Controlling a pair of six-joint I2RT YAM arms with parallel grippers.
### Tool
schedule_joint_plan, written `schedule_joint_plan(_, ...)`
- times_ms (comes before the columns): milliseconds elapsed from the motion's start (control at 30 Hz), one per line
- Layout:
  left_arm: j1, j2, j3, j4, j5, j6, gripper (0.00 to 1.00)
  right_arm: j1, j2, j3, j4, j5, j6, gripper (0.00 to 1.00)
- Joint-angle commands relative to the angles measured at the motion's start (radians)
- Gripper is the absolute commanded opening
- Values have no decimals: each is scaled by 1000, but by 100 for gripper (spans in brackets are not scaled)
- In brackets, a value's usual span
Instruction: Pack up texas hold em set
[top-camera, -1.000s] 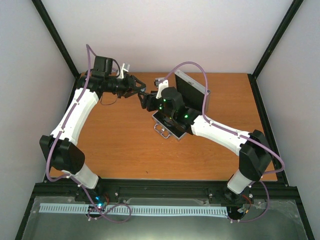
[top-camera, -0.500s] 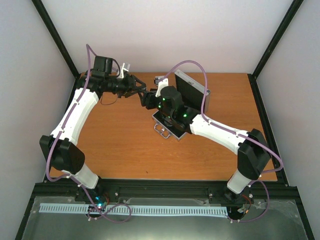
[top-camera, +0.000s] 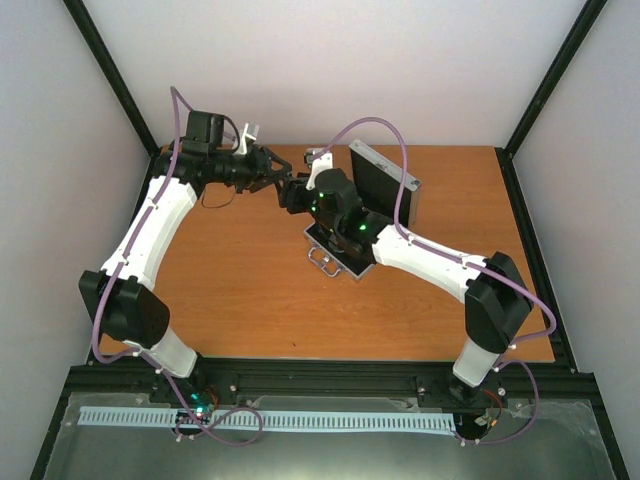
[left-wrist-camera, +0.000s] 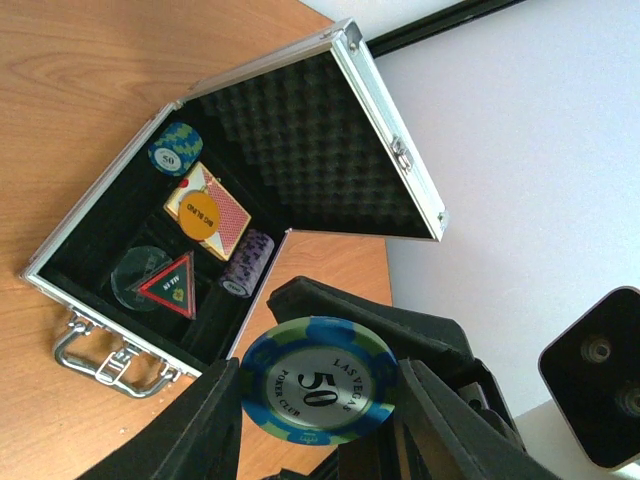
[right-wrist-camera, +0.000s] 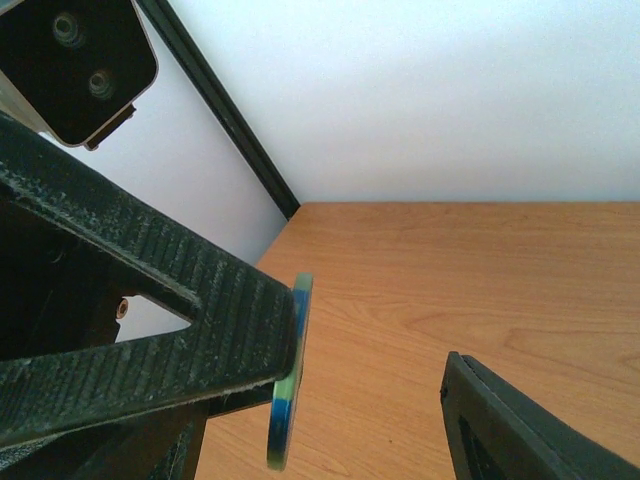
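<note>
My left gripper (left-wrist-camera: 318, 392) is shut on the rim of a blue-green "50" poker chip (left-wrist-camera: 318, 380), held up in the air above the table. My right gripper (right-wrist-camera: 370, 385) is open around that chip (right-wrist-camera: 288, 380). One right finger (right-wrist-camera: 200, 330) lies near the chip's face and the other finger (right-wrist-camera: 520, 430) stands well apart. The two grippers meet at the back of the table, left (top-camera: 278, 178) against right (top-camera: 296, 194). The silver case (left-wrist-camera: 100, 300) lies open, holding a blue-green chip stack (left-wrist-camera: 175, 148), card pack (left-wrist-camera: 228, 218), orange disc (left-wrist-camera: 200, 212), black-red triangle (left-wrist-camera: 172, 283), clear disc (left-wrist-camera: 132, 272) and purple chips (left-wrist-camera: 247, 262).
The case's upright lid (top-camera: 385, 180) stands behind my right arm, and its metal handle (top-camera: 322, 262) points to the near side. A black frame post (right-wrist-camera: 225, 115) runs along the table's far corner. Bare wooden tabletop (top-camera: 250, 290) spreads in front of the case.
The right gripper's jaws have narrowed around the chip and its arm has edged left toward the left gripper. The left gripper keeps the chip still.
</note>
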Motion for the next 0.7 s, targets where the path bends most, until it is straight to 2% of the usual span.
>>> schedule_joint_plan(0, -9, -23, 12, 5, 27, -17, 30, 7, 22, 50, 60, 58, -3, 65)
schedule_joint_plan(467, -28, -20, 24, 9, 38, -24, 31, 2, 31, 48, 75, 140, -17, 51)
schedule_joint_plan(667, -34, -20, 26, 8, 39, -26, 32, -11, 31, 40, 85, 155, -24, 33)
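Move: The left fingers still hold the single 50 chip by its rim, right at their pads. For the right hand, whose open fingers straddle the chip's flat faces, it is barely 1 cm ahead, 1 cm to the left and 1 cm above. The open case's tray lies about 4 cm ahead of the left hand, 17 cm to its right and 25 cm below; the raised lid is some 10 cm ahead, 24 cm right and 17 cm below it. The right hand closes its fingers from about two thirds open to a bit over a third, one coming in on each flat side of the 50 chip, while it eases not quite 1 cm up and forward and turns some 5 degrees clockwise, its tips lifting slightly. The left hand keeps its rim grip and holds the chip out almost in place, rising about half a centimetre; a pinch by the right fingers can't yet be seen. ##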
